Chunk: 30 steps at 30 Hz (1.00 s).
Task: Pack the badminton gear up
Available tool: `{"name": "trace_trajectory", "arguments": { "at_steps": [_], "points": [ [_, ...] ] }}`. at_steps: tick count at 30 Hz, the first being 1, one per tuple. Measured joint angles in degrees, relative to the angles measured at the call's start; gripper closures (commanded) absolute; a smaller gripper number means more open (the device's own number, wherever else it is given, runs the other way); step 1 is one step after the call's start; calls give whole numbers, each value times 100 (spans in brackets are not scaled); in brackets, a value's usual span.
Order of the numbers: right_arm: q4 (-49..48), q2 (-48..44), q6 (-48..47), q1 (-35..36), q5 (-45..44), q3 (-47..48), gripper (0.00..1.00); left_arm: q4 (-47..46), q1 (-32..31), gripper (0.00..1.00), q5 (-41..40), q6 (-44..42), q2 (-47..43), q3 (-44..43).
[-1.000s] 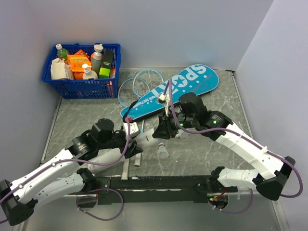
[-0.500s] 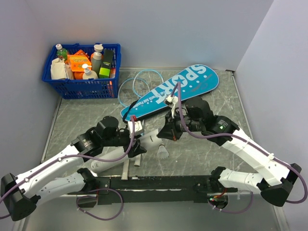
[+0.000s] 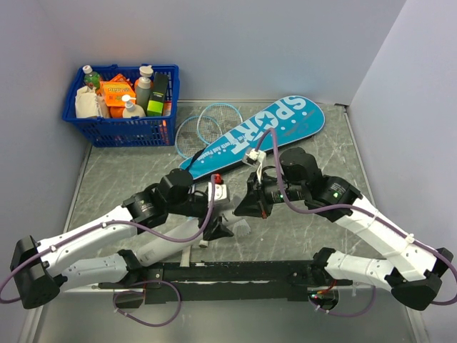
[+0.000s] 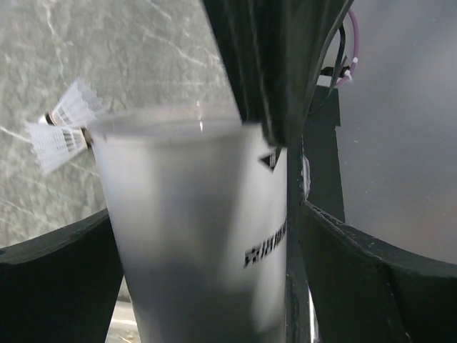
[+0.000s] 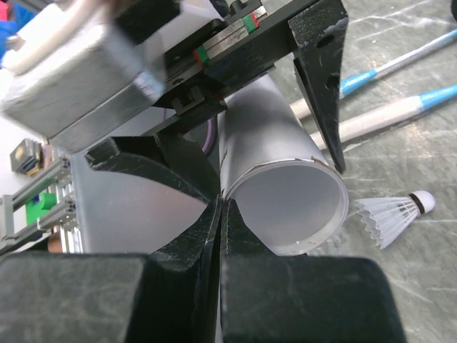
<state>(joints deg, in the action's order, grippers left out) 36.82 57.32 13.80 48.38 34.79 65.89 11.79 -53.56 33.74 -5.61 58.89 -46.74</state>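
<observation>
A white translucent shuttlecock tube (image 5: 285, 143) lies with its open end toward my right wrist camera. My right gripper (image 5: 222, 207) is shut, its tips pinched together on the tube's rim. The left gripper (image 4: 207, 286) straddles the same tube (image 4: 193, 229) with its jaws wide open, and a gap shows on the right side. Both grippers meet at the table's middle, left (image 3: 220, 229) and right (image 3: 243, 209). A shuttlecock (image 5: 393, 214) lies beside the tube, and two shuttlecocks (image 4: 61, 125) show in the left wrist view. Two light-blue rackets (image 3: 207, 125) lie beside the teal SPORT bag (image 3: 264, 132).
A blue basket (image 3: 121, 128) of bottles and packets stands at the back left. The racket handles (image 5: 371, 121) lie on the grey marbled table close behind the tube. The black rail (image 3: 235, 271) with the arm bases runs along the near edge.
My left arm has swung right toward the right gripper and its jaws have opened wide round the tube. The right gripper has closed at the tube's rim.
</observation>
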Motion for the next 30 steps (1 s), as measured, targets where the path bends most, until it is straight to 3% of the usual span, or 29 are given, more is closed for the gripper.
{"name": "trace_trajectory", "arguments": {
  "at_steps": [5, 11, 19, 20, 23, 29, 30],
  "points": [
    [-15, -17, -17, 0, 66, 0, 100, -17, -33, 1, -61, -94, 50, -109],
    [4, -44, -20, 0, 33, 0, 100, 7, -39, 7, -208, -83, 50, -109],
    [-9, -66, -17, 0, 17, 0, 100, 101, -55, 40, -341, -39, -55, -96],
    [-13, -66, -17, 2, 17, 0, 100, 103, -59, 55, -345, -28, -79, -83],
    [-39, -59, -13, 9, 42, 0, 100, 92, -61, 76, -367, 11, -166, -35],
    [-55, 4, 2, 24, 87, 20, 100, 155, -68, 99, -378, 50, -219, -9],
    [-55, 20, 2, 24, 92, 22, 100, 179, -68, 99, -376, 50, -219, -9]
  ]
}}
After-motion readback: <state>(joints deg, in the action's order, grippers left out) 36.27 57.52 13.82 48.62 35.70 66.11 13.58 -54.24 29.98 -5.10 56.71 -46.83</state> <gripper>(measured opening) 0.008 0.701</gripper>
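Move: The tube's upper part already stands between the left gripper's wide-open fingers, right at the hand point; its mouth is about 6 cm to the right and 5 cm higher. The lone shuttlecock lies some 9 cm ahead, 5 cm right and 20 cm below, the racket handles about 7 cm ahead and 10 cm left on the same table. From the right gripper, shut on the rim's near side, the mouth's middle is about 3 cm ahead and 1 cm left. Close the left gripper around the tube just below its mouth, from wide open to roughly 70% open, so that its fingers clamp the wall from the near and far sides. Keep that hand almost in place, within about 1 cm, pointing right and slightly down. Hold the right gripper still and shut, keeping its pinch on the near side of the rim. ##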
